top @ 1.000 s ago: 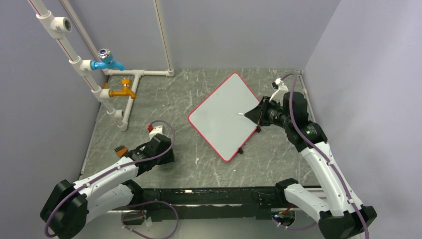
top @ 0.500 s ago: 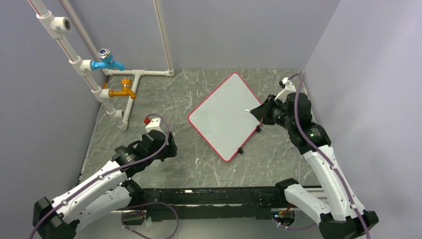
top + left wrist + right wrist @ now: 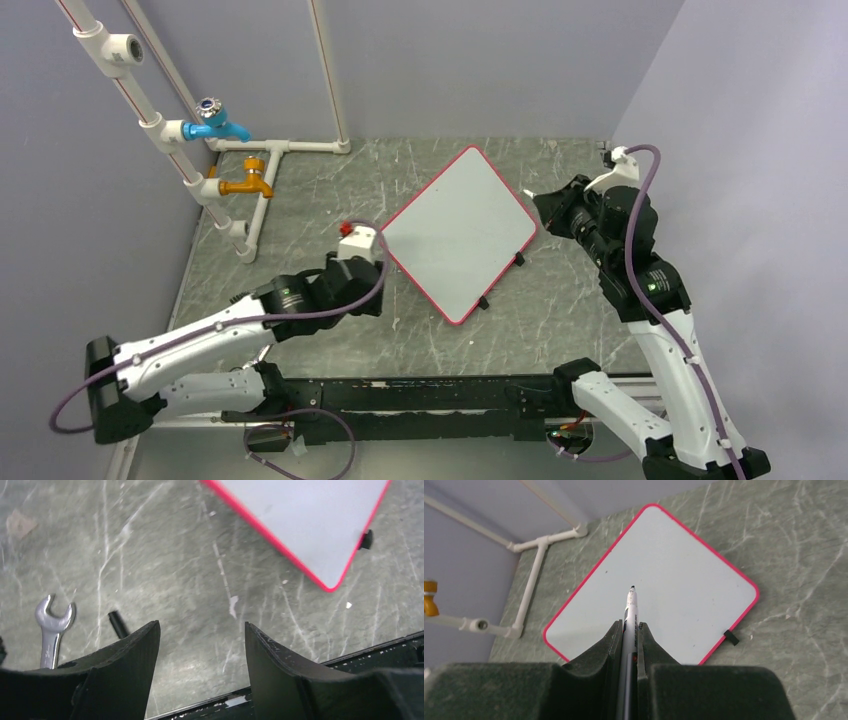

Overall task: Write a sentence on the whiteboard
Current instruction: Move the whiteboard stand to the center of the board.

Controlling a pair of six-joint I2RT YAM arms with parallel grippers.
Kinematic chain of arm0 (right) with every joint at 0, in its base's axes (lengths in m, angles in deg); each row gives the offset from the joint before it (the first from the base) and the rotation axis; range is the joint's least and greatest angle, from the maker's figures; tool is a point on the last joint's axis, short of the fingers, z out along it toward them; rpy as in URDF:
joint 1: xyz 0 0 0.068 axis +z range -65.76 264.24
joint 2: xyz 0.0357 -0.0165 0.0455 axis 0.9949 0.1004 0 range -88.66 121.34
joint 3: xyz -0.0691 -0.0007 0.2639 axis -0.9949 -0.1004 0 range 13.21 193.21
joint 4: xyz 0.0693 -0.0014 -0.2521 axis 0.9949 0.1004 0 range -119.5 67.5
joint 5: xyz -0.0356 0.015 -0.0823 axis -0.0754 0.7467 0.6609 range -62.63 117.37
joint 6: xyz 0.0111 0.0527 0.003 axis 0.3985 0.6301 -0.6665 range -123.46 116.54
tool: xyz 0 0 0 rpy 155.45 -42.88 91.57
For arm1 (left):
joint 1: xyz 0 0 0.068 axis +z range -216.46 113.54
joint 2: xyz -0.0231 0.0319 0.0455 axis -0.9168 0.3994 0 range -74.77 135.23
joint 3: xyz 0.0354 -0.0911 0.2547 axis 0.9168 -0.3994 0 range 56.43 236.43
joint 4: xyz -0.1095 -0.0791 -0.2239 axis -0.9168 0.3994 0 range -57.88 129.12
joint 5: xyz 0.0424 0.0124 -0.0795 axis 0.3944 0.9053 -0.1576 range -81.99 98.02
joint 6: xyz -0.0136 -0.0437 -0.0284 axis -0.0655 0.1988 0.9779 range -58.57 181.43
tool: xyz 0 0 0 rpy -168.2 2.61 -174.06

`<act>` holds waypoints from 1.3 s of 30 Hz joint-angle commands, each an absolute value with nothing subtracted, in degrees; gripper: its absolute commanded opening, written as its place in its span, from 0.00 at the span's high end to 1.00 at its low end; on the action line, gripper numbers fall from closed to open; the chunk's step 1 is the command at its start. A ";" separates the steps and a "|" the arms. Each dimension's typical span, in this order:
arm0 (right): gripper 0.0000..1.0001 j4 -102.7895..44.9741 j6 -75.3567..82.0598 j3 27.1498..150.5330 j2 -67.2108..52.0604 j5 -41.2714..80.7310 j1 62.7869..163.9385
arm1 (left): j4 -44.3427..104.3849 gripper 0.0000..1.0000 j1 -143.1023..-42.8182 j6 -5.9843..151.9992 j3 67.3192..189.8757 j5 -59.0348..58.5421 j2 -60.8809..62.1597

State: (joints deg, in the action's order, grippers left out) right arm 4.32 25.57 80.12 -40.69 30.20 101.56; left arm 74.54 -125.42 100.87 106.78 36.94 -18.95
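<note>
The whiteboard [image 3: 458,235] lies flat on the table, turned like a diamond, white with a thin red rim [image 3: 589,575]. Its surface is blank and the sentence is not in view. My right gripper [image 3: 547,206] [image 3: 629,627] hangs by the board's right corner, shut on a white marker [image 3: 630,611]. The marker's black tip [image 3: 632,587] points over the board, raised off it. My left gripper [image 3: 370,295] [image 3: 202,630] is open and empty, well above bare table beside the board's left corner. The board's near corner [image 3: 327,586] sits ahead of it to the right.
A white pipe frame [image 3: 255,190] with a blue tap [image 3: 212,120] and an orange tap [image 3: 248,182] stands at the back left. Two black clips [image 3: 518,260] [image 3: 483,302] sit on the board's near right edge. A small wrench [image 3: 52,630] and a short black piece [image 3: 118,623] lie near my left gripper.
My left arm rose and moved a little to the right, near the board's left corner. My right gripper pulled back off the board toward its right corner with the marker.
</note>
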 commanded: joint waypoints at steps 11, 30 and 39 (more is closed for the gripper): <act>1.00 3.17 26.49 89.67 -44.13 46.04 101.44 | 58.55 0.50 -136.88 90.65 127.85 30.89 12.83; 1.00 1.67 26.91 87.11 -45.87 46.79 101.44 | 52.35 0.76 -138.00 85.68 146.73 15.89 39.79; 1.00 1.73 26.90 86.99 -46.16 46.27 101.42 | 52.27 0.77 -137.77 85.52 153.65 16.01 47.68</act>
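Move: From the left hand, the near foot of the whiteboard stand lies about 28 cm to the right and roughly 8 cm ahead, some 16 cm lower. The board's near corner comes first, about 22 cm right and 3 cm ahead; the stand's far foot is about 36 cm right and 18 cm ahead. From the right hand, which holds the marker, the near foot is about 4 cm left, nearly level front to back, some 33 cm below. Sweeping right about 30 cm, the left hand passes the board's near corner towards the stand's near foot, sinking some 10 cm as it goes; it turns clockwise nearly 40 degrees, and its fingers close most of the way on nothing. Meanwhile the right hand, keeping the marker pinched, lifts away up and to the right, tilting its fingers up, then stays there. ##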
